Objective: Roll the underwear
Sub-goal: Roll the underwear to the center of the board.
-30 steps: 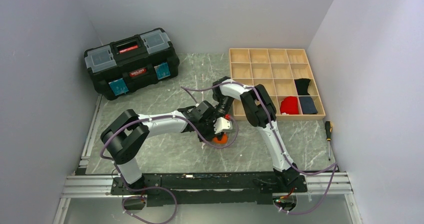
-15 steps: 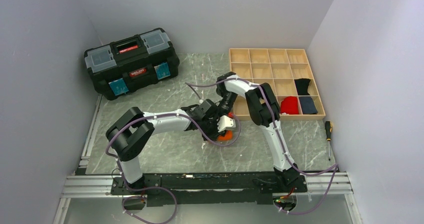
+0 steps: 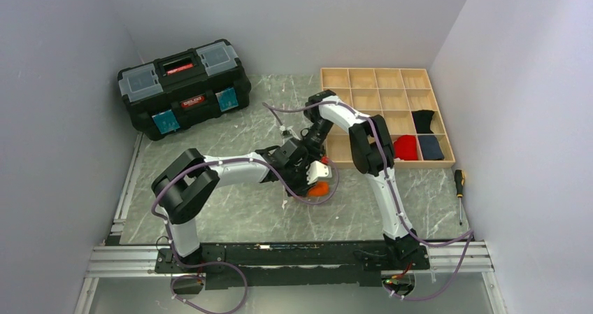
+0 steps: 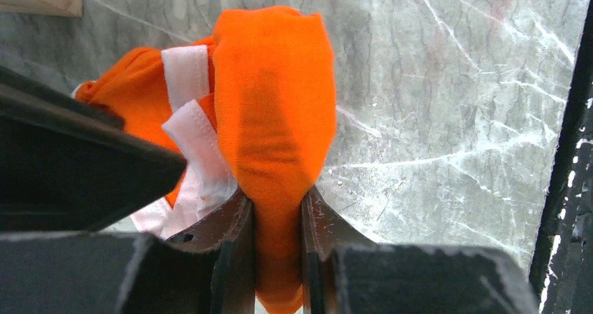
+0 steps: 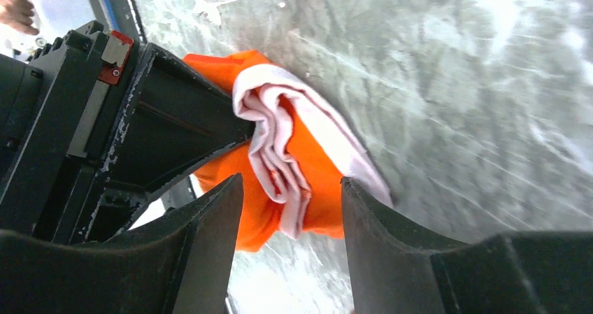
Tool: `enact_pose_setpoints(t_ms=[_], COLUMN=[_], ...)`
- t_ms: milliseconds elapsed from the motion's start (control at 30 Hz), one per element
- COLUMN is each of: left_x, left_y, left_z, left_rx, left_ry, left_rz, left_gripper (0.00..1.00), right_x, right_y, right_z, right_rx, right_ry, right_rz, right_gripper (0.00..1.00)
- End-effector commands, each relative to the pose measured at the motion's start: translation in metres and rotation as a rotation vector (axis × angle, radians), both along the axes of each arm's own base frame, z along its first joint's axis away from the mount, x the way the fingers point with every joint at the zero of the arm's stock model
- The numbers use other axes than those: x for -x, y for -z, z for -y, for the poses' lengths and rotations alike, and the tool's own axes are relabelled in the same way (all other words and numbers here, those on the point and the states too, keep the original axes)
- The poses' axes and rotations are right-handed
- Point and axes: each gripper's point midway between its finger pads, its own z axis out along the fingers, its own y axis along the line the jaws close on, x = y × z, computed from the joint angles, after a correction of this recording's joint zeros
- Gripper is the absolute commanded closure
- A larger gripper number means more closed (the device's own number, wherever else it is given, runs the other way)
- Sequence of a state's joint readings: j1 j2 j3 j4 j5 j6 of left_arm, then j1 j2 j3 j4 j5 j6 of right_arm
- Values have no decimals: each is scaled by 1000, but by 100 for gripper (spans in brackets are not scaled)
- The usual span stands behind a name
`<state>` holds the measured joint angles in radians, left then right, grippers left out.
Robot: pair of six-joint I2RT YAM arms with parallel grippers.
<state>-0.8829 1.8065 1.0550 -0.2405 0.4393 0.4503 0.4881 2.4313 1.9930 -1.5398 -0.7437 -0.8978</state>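
The underwear (image 4: 273,97) is a bright orange bunch with white trim, folded over itself just above the marble table. My left gripper (image 4: 277,202) is shut on its lower orange fold, the cloth pinched tight between both fingers. In the top view the underwear (image 3: 319,189) shows as a small orange patch under the left gripper (image 3: 315,181), close to the tray's near left corner. My right gripper (image 5: 290,184) is open at the bundle. The underwear (image 5: 318,167) lies between its fingertips. From above, the right gripper (image 3: 312,153) points down beside the left one.
A wooden tray (image 3: 365,80) with several cells stands at the back right, holding a red bundle (image 3: 404,147), a black one (image 3: 422,121) and a navy one (image 3: 431,147). A black toolbox (image 3: 183,87) sits at the back left. A screwdriver (image 3: 459,188) lies by the right wall.
My right gripper has opened, let go of the underwear and drawn back toward the tray. The left arm has carried the bundle a little to the right, still shut on it.
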Motion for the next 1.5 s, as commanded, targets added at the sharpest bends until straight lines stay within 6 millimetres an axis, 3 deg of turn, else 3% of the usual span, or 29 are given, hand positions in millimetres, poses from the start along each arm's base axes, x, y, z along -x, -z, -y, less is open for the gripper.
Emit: enact_pose_setpoints(t_ms=[0,233,433,633,733,833,1067,1233,1367,1467], left_x=[41,41,39,26,22,23,17,17,18,20], left_y=[57,58,54,46,45,46,47,53,56,57], left_z=[-31,-31,-31,-33,-33,-35,-35,-36,-36,-36], left_rx=[-172,-181,-174,-131,-120,-121,-134,-182,-217,-231], left_ry=[37,39,25,-25,-40,-52,-83,-91,-102,-104], left_rz=[-154,-170,-246,-411,-502,-630,-839,-922,-977,-1016], left_gripper=[100,100,100,100,100,100,100,100,100,100], right_x=[-36,-63,-87,-92,-90,-75,-37,-8,16,23], right_y=[-9,-39,-72,-111,-120,-118,-136,-127,-107,-97], right_z=[0,19,54,82,93,99,94,80,57,48], right_rx=[-51,-62,-64,-172,-198,-203,-315,-321,-254,-218], right_ry=[3,71,187,354,430,474,483,411,277,212], right_rz=[153,271,389,502,568,625,746,815,917,1002], right_gripper=[44,44,44,44,44,44,42,42,41,41])
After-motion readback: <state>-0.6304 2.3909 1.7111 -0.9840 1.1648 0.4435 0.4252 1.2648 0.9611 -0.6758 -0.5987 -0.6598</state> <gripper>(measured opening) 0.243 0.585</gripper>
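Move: My left hand already pinches the left part of the orange underwear's roll. The underwear's middle is about 3 cm right of this hand, 2 cm ahead and a touch below. My right hand stands open just beyond the underwear, whose middle is some 4 cm back from it, level sideways and 2 cm down. From the right hand, the wooden box's middle lies about 15 cm ahead and 19 cm right, and the red underwear in the box 6 cm ahead and 25 cm right. Keeping the roll pinched nearly on the spot, I swing my left wrist some 55 degrees so the fingers tip back towards my base, turning the roll forward towards the unrolled waistband part. My open right hand pulls away forward about 8 cm, then climbs and swings right, and finally comes back to hover above and to the right of the underwear. ##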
